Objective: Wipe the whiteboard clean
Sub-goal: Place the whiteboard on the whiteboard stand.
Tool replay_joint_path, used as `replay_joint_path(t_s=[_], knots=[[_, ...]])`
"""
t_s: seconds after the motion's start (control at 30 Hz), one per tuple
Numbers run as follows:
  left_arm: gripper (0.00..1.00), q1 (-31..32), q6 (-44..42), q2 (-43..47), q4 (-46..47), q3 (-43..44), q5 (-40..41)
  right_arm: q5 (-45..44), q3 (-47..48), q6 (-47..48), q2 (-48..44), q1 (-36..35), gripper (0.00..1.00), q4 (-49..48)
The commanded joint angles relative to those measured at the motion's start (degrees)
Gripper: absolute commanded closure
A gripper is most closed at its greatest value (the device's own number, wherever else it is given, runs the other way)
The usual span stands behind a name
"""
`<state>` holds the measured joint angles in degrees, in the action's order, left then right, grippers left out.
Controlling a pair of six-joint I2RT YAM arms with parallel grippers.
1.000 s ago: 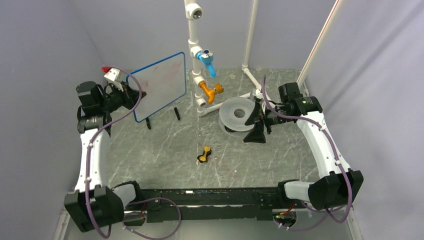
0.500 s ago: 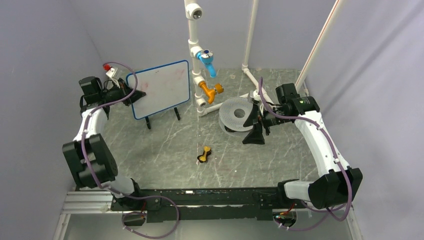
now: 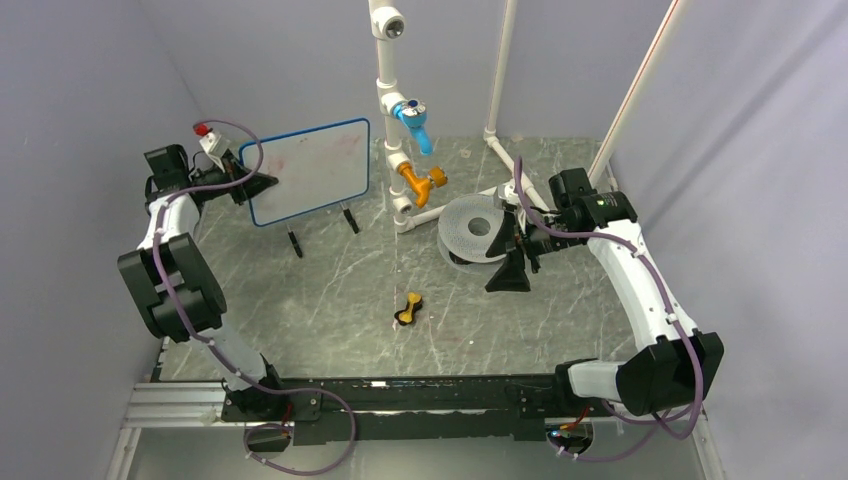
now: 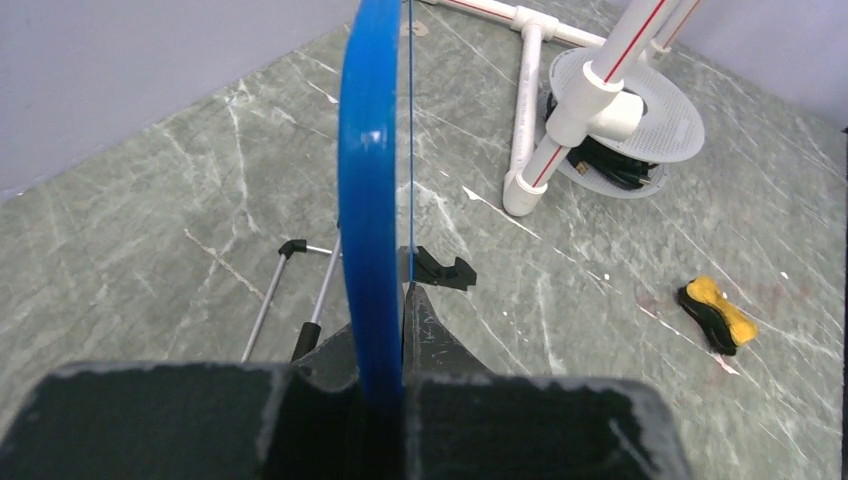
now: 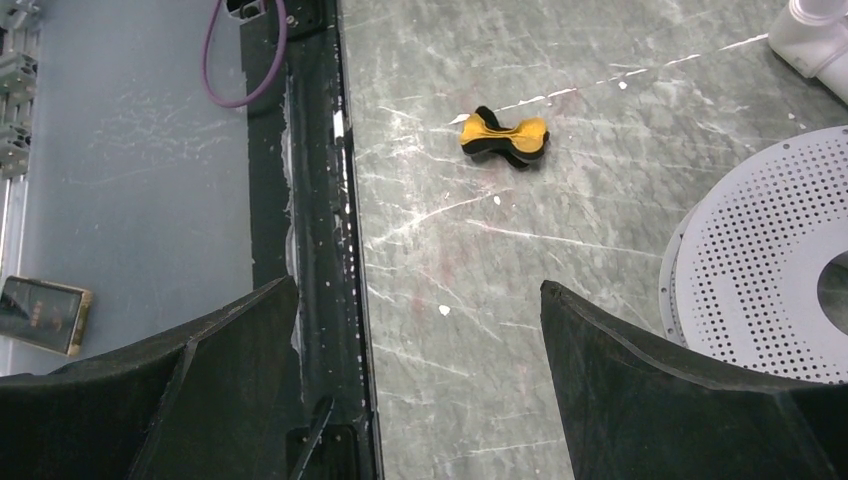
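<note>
The whiteboard (image 3: 308, 170) has a thin blue frame and faint pink smears on its white face, and it stands upright at the back left. My left gripper (image 3: 252, 184) is shut on its left edge. In the left wrist view the blue frame (image 4: 369, 180) runs edge-on up from between the shut jaws of my left gripper (image 4: 385, 325). My right gripper (image 3: 513, 262) hangs open beside the grey disc, with only bare table between its fingers (image 5: 418, 290). A small yellow and black bone-shaped pad (image 3: 407, 308) (image 4: 716, 312) (image 5: 504, 135) lies loose mid-table.
Thin black-footed stand legs (image 3: 295, 243) (image 4: 300, 290) sit under the board. A white pipe frame carries a blue valve (image 3: 412, 115) and an orange valve (image 3: 422, 182). A grey perforated disc (image 3: 478, 228) (image 5: 770, 260) lies at the right. Walls close in on both sides.
My left arm has swung back toward the left wall. The whiteboard in its grip has stayed upright. The right arm has barely moved.
</note>
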<state>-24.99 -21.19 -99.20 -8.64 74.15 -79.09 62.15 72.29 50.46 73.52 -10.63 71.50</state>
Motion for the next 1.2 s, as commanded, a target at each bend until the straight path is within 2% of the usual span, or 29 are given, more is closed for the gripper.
replay_joint_path(t_s=[0.0, 0.13, 0.23, 0.37, 0.77, 0.87, 1.0, 1.07, 1.17], knots=[[1.0, 0.0, -15.0, -2.0, -12.9, 5.4, -9.6, 3.1, 0.9, 2.6, 0.2, -0.4, 0.08, 0.7], [1.0, 0.1, -24.6, -2.2, -20.5, 6.1, -10.7, 2.5, 0.8, 2.6, 0.6, -0.8, 0.08, 0.7], [1.0, -0.1, -25.1, -3.0, -19.8, 4.9, -9.5, 2.5, 0.8, 2.8, 0.9, -1.0, 0.08, 0.8], [1.0, 0.0, -29.5, -5.3, -23.8, 5.4, -8.0, 2.4, 0.9, 2.9, 1.0, -1.2, 0.08, 0.9], [1.0, -0.4, -29.0, -6.5, -22.2, 3.7, -4.6, 2.7, 1.0, 3.0, 1.2, -1.3, 0.08, 1.0], [0.95, -0.6, -27.2, -5.5, -19.9, 2.4, -3.0, 2.9, 1.0, 3.5, 1.0, -1.4, 0.08, 1.5], [0.8, -1.5, -25.2, -3.7, -16.8, -0.1, -0.3, 2.9, 0.9, 3.9, 0.5, -1.4, 0.08, 1.8], [0.76, -2.2, -23.0, -3.0, -13.5, -1.7, -0.6, 3.0, 0.9, 3.9, 0.4, -1.3, 0.08, 1.8], [0.7, -2.4, -23.6, -2.8, -14.1, -1.6, 0.4, 3.0, 1.0, 4.3, 0.5, -1.4, 0.08, 2.3]])
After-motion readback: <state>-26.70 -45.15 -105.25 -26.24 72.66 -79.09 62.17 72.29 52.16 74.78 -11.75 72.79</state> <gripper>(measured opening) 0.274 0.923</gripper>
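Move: The left fingers grip the board's left edge, the board upright above the whiteboard stand. The stand's middle lies about 5 cm ahead of this hand, 10 cm to its right and 18 cm below. The white pipe's foot is some 32 cm right and 4 cm ahead; the eraser, 35 cm right and 18 cm back. From the idle right hand the stand is about 28 cm ahead, 55 cm left and 20 cm below. Keeping its pinch on the left edge, the left hand lowers the whiteboard about 5 cm, easing back slightly, so that its bottom edge meets the stand's black hooks. It pauses there, then the fingers open a little, freeing their squeeze, while the hand sinks another 2 cm and edges left, still astride the edge. ##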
